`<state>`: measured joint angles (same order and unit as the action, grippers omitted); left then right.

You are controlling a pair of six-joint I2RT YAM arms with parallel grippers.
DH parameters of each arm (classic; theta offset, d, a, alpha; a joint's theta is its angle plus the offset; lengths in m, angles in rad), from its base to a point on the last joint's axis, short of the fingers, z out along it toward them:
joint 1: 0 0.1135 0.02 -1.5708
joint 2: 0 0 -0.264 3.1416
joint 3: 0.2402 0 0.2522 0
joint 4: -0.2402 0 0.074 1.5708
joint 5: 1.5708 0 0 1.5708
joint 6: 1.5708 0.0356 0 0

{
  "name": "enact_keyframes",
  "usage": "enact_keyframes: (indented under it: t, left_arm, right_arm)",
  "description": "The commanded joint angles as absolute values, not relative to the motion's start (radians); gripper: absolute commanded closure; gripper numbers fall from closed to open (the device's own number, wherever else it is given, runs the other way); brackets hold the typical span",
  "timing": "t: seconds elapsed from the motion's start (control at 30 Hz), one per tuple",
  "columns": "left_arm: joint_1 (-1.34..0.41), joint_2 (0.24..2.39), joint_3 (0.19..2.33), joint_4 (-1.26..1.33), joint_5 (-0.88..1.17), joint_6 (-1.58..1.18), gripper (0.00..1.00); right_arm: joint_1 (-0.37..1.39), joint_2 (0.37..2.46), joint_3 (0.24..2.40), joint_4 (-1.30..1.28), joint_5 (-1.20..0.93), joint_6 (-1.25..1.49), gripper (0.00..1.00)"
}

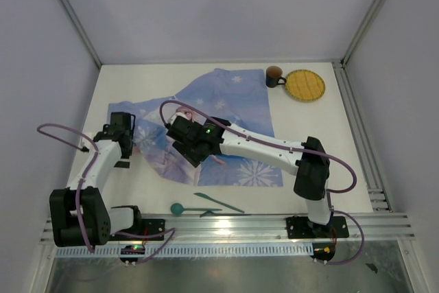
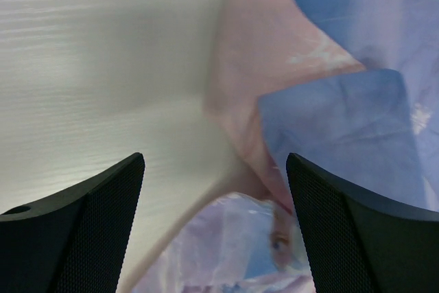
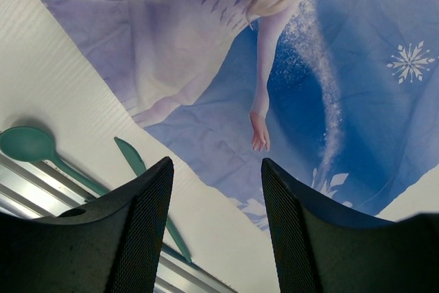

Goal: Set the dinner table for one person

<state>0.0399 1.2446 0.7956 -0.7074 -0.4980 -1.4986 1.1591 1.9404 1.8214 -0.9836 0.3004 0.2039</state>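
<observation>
The dinner table is a white top framed by silver rails. A blue printed cloth lies across its middle, bunched and folded at its left end. My left gripper hovers over that folded end, and it is open. In the left wrist view the cloth's folds lie under the left gripper, with nothing held. My right gripper stands open over the cloth's near part. In the right wrist view the right gripper hangs above the cloth's edge and bare table, with nothing between its fingers.
A brown mug and a yellow woven plate stand at the back right. A green spoon and a green knife lie near the front rail. Both the spoon and the knife show in the right wrist view.
</observation>
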Motion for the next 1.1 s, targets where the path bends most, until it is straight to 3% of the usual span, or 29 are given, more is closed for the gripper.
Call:
enact_keyframes:
  t: [0.0, 0.37, 0.63, 1.07]
  left_arm:
    - [0.041, 1.186, 0.675, -0.657, -0.614, -1.614, 0.13]
    - [0.058, 1.229, 0.551, -0.186, -0.46, -1.563, 0.13]
    - [0.058, 1.146, 0.704, -0.331, -0.428, -1.476, 0.13]
    - [0.058, 1.173, 0.643, -0.322, -0.402, -1.488, 0.13]
  right_arm:
    - [1.16, 1.924, 1.859, -1.009, 0.293, 0.222, 0.41]
    - [1.16, 1.936, 1.887, -1.055, 0.287, 0.212, 0.41]
    - [1.16, 1.907, 1.804, -1.0, 0.242, 0.233, 0.41]
    - [1.16, 1.911, 1.796, -1.0, 0.225, 0.23, 0.41]
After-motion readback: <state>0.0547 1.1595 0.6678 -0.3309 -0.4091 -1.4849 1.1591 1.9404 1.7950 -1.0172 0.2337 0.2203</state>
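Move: The left hand hovers over the tablecloth's bunched left side. The folded-back blue flap there lies about 7 cm ahead and 7 cm below, neither left nor right, while the bunched near hem is level with the hand, some 5 cm to its right and 7 cm down. The large printed snowflake is roughly 4 cm ahead and 8 cm right, 8 cm below. From the right hand the flap is some 24 cm left, 10 cm ahead and 14 cm down. With its fingers kept wide open, the left hand dips some 5 cm down and 3 to 4 cm back beside the bunched hem, then scoops forward and up by about 9 cm each way, over the folded cloth, before sinking again by 1 to 2 cm. During the scoop the wrist swings the fingertips outward some 25 degrees, so they point farther forward, while the right hand, half open over the middle of the cloth, only eases back and down by under 2 cm. ##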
